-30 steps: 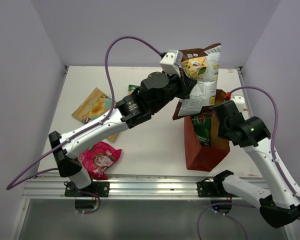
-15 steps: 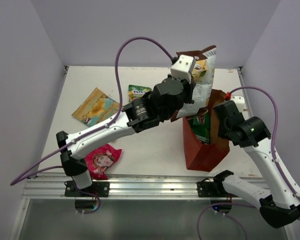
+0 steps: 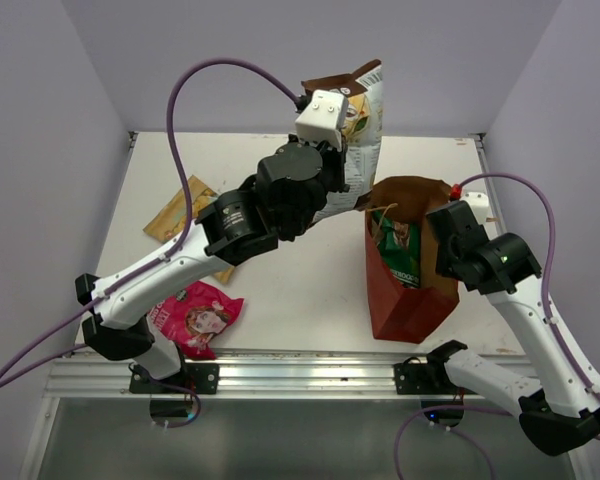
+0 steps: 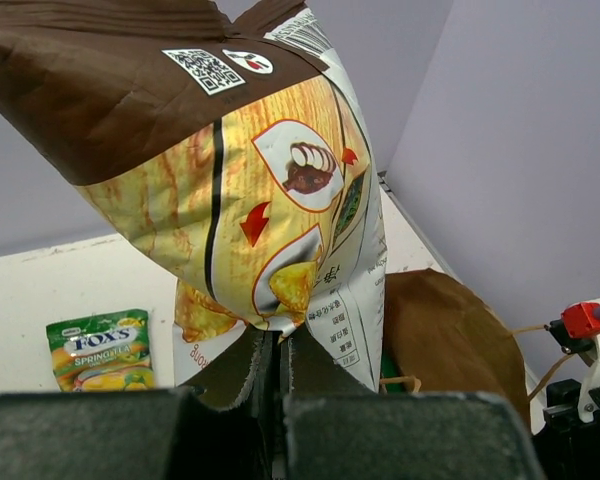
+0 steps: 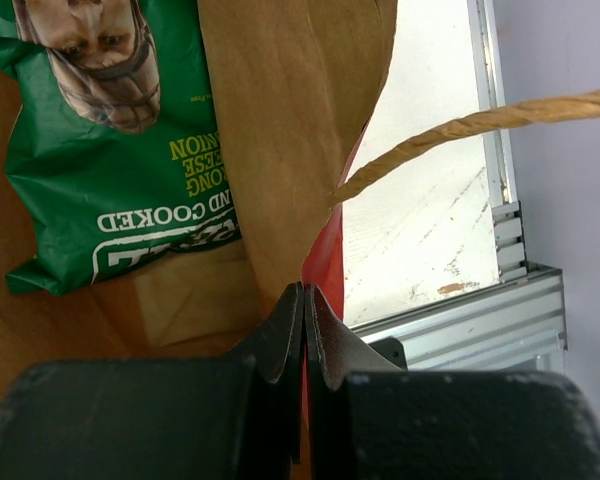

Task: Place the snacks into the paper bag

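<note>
My left gripper [image 3: 332, 187] is shut on the middle of the white-and-brown snack packet [image 3: 358, 125] and holds it high, up and to the left of the paper bag [image 3: 412, 300]. From the left wrist, the fingers [image 4: 277, 335] pinch the packet [image 4: 240, 180], with the bag [image 4: 450, 335] below to the right. My right gripper [image 5: 304, 290] is shut on the bag's right wall [image 5: 280, 120]. A dark green snack [image 3: 400, 248] sits inside the bag. The pink-red snack [image 3: 202, 316], the tan-and-teal snack [image 3: 183, 208] and the green-yellow snack [image 4: 100, 348] lie on the table.
The bag's twisted handle [image 5: 480, 125] sticks out past the right gripper. The table's metal front rail [image 3: 310, 372] runs along the near edge. Purple walls close in the left, back and right sides. My left arm [image 3: 180, 260] stretches across the table's left half.
My left arm has swung the white-and-brown packet left and up, from over the bag's mouth to beside it. The right gripper has kept its hold on the bag wall.
</note>
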{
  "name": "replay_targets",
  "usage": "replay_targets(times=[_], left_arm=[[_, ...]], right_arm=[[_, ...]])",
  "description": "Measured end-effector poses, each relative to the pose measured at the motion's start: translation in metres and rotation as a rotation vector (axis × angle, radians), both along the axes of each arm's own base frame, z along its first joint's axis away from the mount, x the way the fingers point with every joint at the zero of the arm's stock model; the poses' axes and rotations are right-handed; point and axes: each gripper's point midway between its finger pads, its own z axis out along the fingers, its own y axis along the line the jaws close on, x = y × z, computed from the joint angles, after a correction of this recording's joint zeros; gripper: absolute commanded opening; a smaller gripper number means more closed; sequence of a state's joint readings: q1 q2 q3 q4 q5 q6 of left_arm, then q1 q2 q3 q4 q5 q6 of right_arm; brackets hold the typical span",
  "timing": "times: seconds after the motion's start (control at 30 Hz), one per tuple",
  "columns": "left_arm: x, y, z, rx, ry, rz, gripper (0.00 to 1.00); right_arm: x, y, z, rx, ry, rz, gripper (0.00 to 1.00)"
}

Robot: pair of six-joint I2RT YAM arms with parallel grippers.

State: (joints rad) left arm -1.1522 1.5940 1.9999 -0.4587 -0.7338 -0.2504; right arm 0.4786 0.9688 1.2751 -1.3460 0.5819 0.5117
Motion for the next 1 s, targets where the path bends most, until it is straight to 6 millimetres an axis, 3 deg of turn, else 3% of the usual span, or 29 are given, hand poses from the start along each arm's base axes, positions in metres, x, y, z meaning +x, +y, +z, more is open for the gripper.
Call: replay_targets(times=[0.13,0.37,0.57,0.8,1.0], left_arm=[[0.001,-0.003,0.001,0.004,-0.023,-0.004,0.0],[-0.001,-0.019,0.041,-0.038,-0.142,-0.016,0.0],[0.002,-0.037,0.051,-0.081,-0.189,-0.032,0.0],[0.002,-0.076,0.021,-0.095,-0.15,-0.126,0.0],[0.003,-0.106,-0.035,-0.054,-0.067,-0.185,0.0]], right_arm=[[0.0,0.001,0.0,0.003,0.001,0.002,0.0],[0.0,0.001,0.0,0.005,0.002,0.003,0.0],[0.0,0.001,-0.001,0.007,0.003,0.004,0.0],[0.0,0.002,-0.001,0.008,0.004,0.005,0.0],[-0.001,0.003,-0.001,0.017,0.006,0.01,0.0]])
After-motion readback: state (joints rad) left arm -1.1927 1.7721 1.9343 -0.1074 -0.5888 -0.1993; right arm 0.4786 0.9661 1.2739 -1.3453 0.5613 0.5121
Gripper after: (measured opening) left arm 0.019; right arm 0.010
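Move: The left gripper holds the brown-and-white chips packet high up, left of the paper bag. The bag's mouth is about 16 cm to its right, 3 cm back and some 24 cm lower; the green packet already inside lies about 14 cm right, 4 cm back and 34 cm down. The small Fox's packet is on the table roughly 16 cm ahead and 10 cm left. From the right gripper, at the bag's right edge, the mouth's middle is about 6 cm ahead and 8 cm left, level with it. Keep the chips packet pinched and lift the left gripper about 5 cm, tipping its fingers up some 10 degrees, then swing it right and downward over the left side of the paper bag's mouth, roughly 11 cm across in all, sinking past its starting height and turning about 10 degrees clockwise as the tilt eases. Leave the right gripper still, shut on the bag's right edge. ##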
